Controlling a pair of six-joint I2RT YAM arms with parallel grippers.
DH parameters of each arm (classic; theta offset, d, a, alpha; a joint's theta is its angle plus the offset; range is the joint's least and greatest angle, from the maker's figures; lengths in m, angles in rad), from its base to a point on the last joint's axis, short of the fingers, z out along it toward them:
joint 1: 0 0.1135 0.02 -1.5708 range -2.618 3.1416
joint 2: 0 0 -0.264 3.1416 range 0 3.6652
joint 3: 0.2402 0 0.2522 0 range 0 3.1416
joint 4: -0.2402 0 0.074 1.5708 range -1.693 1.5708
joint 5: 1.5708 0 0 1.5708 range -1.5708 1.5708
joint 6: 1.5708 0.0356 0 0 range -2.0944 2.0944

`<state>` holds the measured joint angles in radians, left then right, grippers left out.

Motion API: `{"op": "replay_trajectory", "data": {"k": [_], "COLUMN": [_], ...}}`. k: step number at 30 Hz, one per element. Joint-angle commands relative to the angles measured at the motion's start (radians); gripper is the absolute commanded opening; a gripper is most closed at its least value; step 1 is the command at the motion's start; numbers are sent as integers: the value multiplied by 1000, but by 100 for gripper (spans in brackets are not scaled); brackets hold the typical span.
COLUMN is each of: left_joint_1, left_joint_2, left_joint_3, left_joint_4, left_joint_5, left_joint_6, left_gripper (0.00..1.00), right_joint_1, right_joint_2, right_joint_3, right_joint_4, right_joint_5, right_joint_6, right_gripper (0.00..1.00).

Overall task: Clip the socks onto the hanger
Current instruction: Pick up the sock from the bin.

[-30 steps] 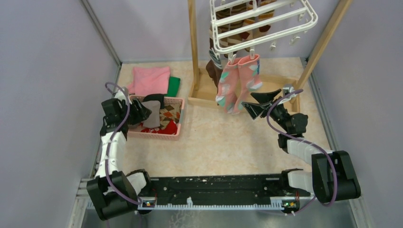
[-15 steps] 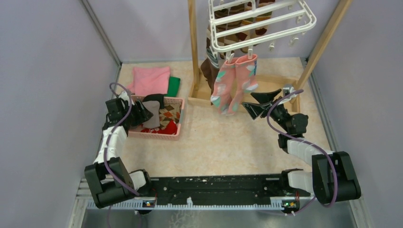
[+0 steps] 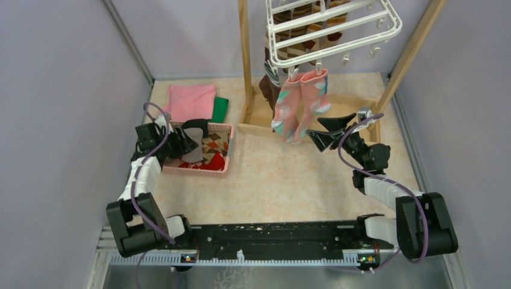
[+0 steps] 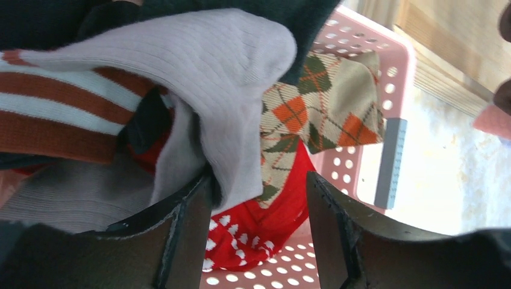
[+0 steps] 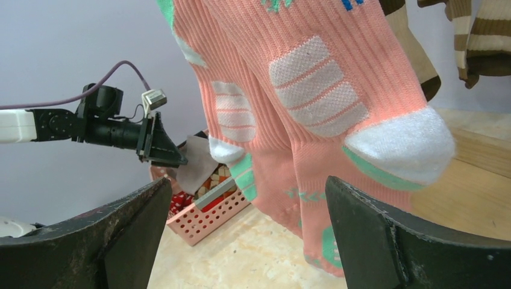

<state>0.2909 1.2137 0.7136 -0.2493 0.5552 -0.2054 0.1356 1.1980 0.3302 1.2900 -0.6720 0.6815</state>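
The white hanger hangs high on the wooden frame. Brown-and-cream striped socks and a dark brown sock are clipped to it. A pink pair with teal patches dangles at its front, large in the right wrist view. My right gripper is open wide just short of that pair's toes and touches nothing. My left gripper is open over the pink basket. A grey sock with a brown-red striped cuff rests against its left finger, unpinched.
The pink perforated basket at the left also holds an argyle sock and a red sock. A folded pink cloth and a green cloth lie behind it. The wooden frame post stands in the middle.
My left arm's elbow has swung up in the top view while its gripper edged slightly right over the basket. The hanging pink socks swayed a little. The right arm has not moved.
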Motion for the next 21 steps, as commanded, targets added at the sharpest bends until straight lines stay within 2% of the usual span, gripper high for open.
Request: {"op": "replay_trajectory", "data": {"k": [1, 5, 10, 15, 21], "left_joint_1": [-19, -51, -55, -55, -55], "left_joint_2": [67, 133, 139, 29, -109], "left_joint_3": [80, 147, 177, 156, 160], "left_joint_4": [10, 2, -27, -49, -34], "left_joint_5": [-80, -116, -64, -43, 22], "left_joint_6": [-18, -31, -16, 17, 5], "left_gripper": [63, 58, 32, 2, 0], "right_joint_1": [15, 18, 27, 34, 33], "right_joint_2": [-28, -41, -47, -45, -44], "right_joint_3": [35, 31, 36, 40, 42], "right_joint_4": [28, 16, 8, 3, 3], "right_joint_5": [-4, -4, -6, -8, -13], "right_joint_6": [-17, -30, -41, -44, -37], "right_gripper": [97, 97, 98, 98, 98]}}
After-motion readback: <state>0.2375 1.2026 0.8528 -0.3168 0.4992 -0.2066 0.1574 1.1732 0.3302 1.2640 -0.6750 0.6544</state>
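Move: The grey sock on top of the pile in the bin lies just past the left fingertips, its middle about 3 cm ahead, straight in line and some 4 cm lower. The black sock is about 8 cm ahead and 2 cm to the right. The argyle sock lies 8 cm right and 2 cm ahead, and the red sock 8 cm right and 5 cm back. From the right hand the grey sock is roughly 42 cm left, 4 cm ahead and 17 cm below. Forward first, dipping barely a centimetre, the left hand pushes its half-open fingers about 3 cm into the grey sock and shuts them fully, pinching its cloth. Then it draws back a little and rises some 4–5 cm, speeding up, fingers still slanting down and keeping their pinch. ##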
